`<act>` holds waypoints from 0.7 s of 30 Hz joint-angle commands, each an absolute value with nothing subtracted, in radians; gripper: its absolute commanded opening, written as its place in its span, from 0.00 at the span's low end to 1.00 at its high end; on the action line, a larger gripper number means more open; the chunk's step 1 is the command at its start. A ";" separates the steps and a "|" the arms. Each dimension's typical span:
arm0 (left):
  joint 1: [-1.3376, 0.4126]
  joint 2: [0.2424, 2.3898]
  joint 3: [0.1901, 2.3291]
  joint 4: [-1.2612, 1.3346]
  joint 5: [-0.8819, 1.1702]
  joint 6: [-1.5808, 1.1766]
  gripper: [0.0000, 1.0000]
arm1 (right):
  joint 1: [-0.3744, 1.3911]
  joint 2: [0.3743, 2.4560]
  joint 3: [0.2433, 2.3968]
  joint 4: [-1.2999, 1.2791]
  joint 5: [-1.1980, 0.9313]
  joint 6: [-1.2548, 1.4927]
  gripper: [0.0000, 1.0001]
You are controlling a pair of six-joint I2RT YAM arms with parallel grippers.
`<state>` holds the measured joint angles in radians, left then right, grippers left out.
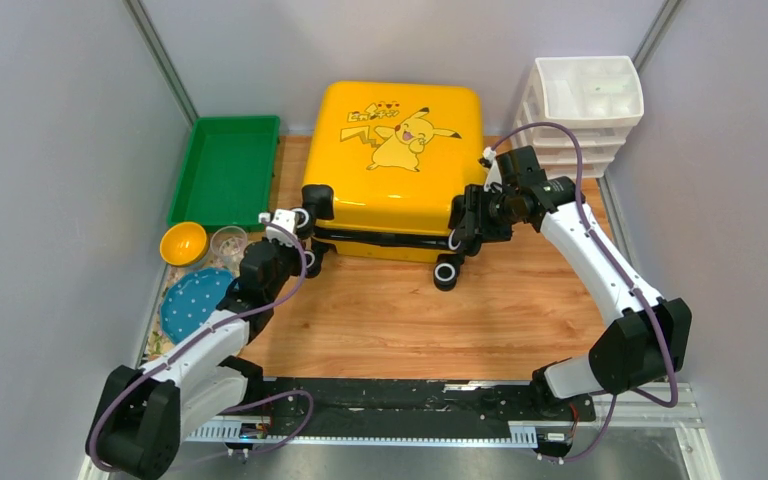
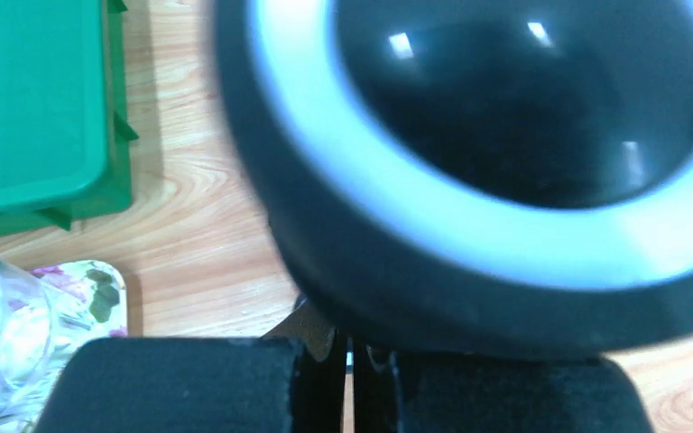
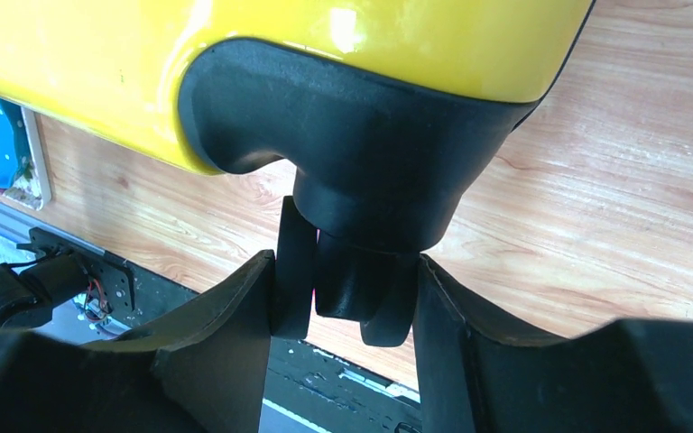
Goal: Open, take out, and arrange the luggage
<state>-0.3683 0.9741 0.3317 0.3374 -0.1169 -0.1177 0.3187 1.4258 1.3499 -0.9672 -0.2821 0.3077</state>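
Note:
The yellow luggage (image 1: 400, 150) with the Pikachu print lies flat and closed on the wooden table, its black wheels toward me. My right gripper (image 1: 468, 222) is at its near right corner, shut on a black caster wheel (image 3: 352, 289) with a finger on each side; the yellow shell (image 3: 280, 36) shows above the right gripper (image 3: 347, 307). My left gripper (image 1: 303, 232) is at the near left corner. In the left wrist view the left gripper (image 2: 352, 379) is shut and empty, just under a large, blurred white-ringed wheel (image 2: 505, 225).
A green tray (image 1: 225, 170) stands left of the luggage and shows in the left wrist view (image 2: 27, 99). A white drawer unit (image 1: 585, 105) stands at the back right. A yellow bowl (image 1: 183, 243), a glass cup (image 1: 228, 241) and a blue plate (image 1: 192, 300) sit at the left.

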 commanded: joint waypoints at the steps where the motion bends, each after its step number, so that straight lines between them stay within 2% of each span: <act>1: -0.229 0.971 0.325 0.354 -0.135 -0.071 0.00 | 0.275 1.397 1.344 -1.037 -0.134 0.216 0.00; 7: -0.088 1.000 0.344 0.474 0.046 0.035 0.00 | 0.267 1.382 1.310 -1.045 -0.115 0.176 0.00; 11: 0.033 1.119 0.399 0.566 0.175 0.103 0.00 | 0.265 1.371 1.299 -1.051 -0.084 0.146 0.00; 14: 0.073 1.170 0.449 0.548 0.352 0.132 0.00 | 0.265 1.365 1.302 -1.057 -0.096 0.143 0.00; 15: 0.090 1.166 0.460 0.522 0.529 0.132 0.00 | 0.265 1.362 1.302 -1.054 -0.103 0.146 0.00; 16: 0.091 1.152 0.450 0.502 0.595 0.138 0.00 | 0.265 1.362 1.305 -1.055 -0.112 0.155 0.00; 18: 0.091 1.086 0.372 0.500 0.790 0.150 0.23 | 0.265 1.362 1.310 -1.051 -0.136 0.163 0.00; 19: 0.089 1.063 0.341 0.529 0.825 0.111 0.32 | 0.264 1.364 1.312 -1.049 -0.143 0.166 0.00; 20: 0.086 1.034 0.319 0.560 0.842 0.091 0.47 | 0.265 1.364 1.316 -1.049 -0.152 0.166 0.00; 21: 0.086 1.029 0.311 0.545 0.882 0.077 0.52 | 0.264 1.367 1.318 -1.049 -0.153 0.166 0.00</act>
<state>0.0883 1.1038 0.3725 0.4923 0.5503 0.1043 0.2890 1.4006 1.3209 -0.9558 -0.2012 0.2195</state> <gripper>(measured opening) 0.408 0.535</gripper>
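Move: The suitcase's upper left wheel sits roughly 7 cm above the shut left hand, about 2 cm ahead and 2 cm right. The lower left wheel is some 8 cm below, about 1 cm ahead and 1 cm right; the clear cup stands about 6 cm ahead and 14 cm left, 8 cm down. The right hand already grips the upper right wheel, at its fingertips; the lower right wheel is some 15 cm beneath, level ahead, 2 cm left. Left hand swings about 9 cm left and forward, returns halfway, turning clockwise, opening; right drags its wheel rightwards. ##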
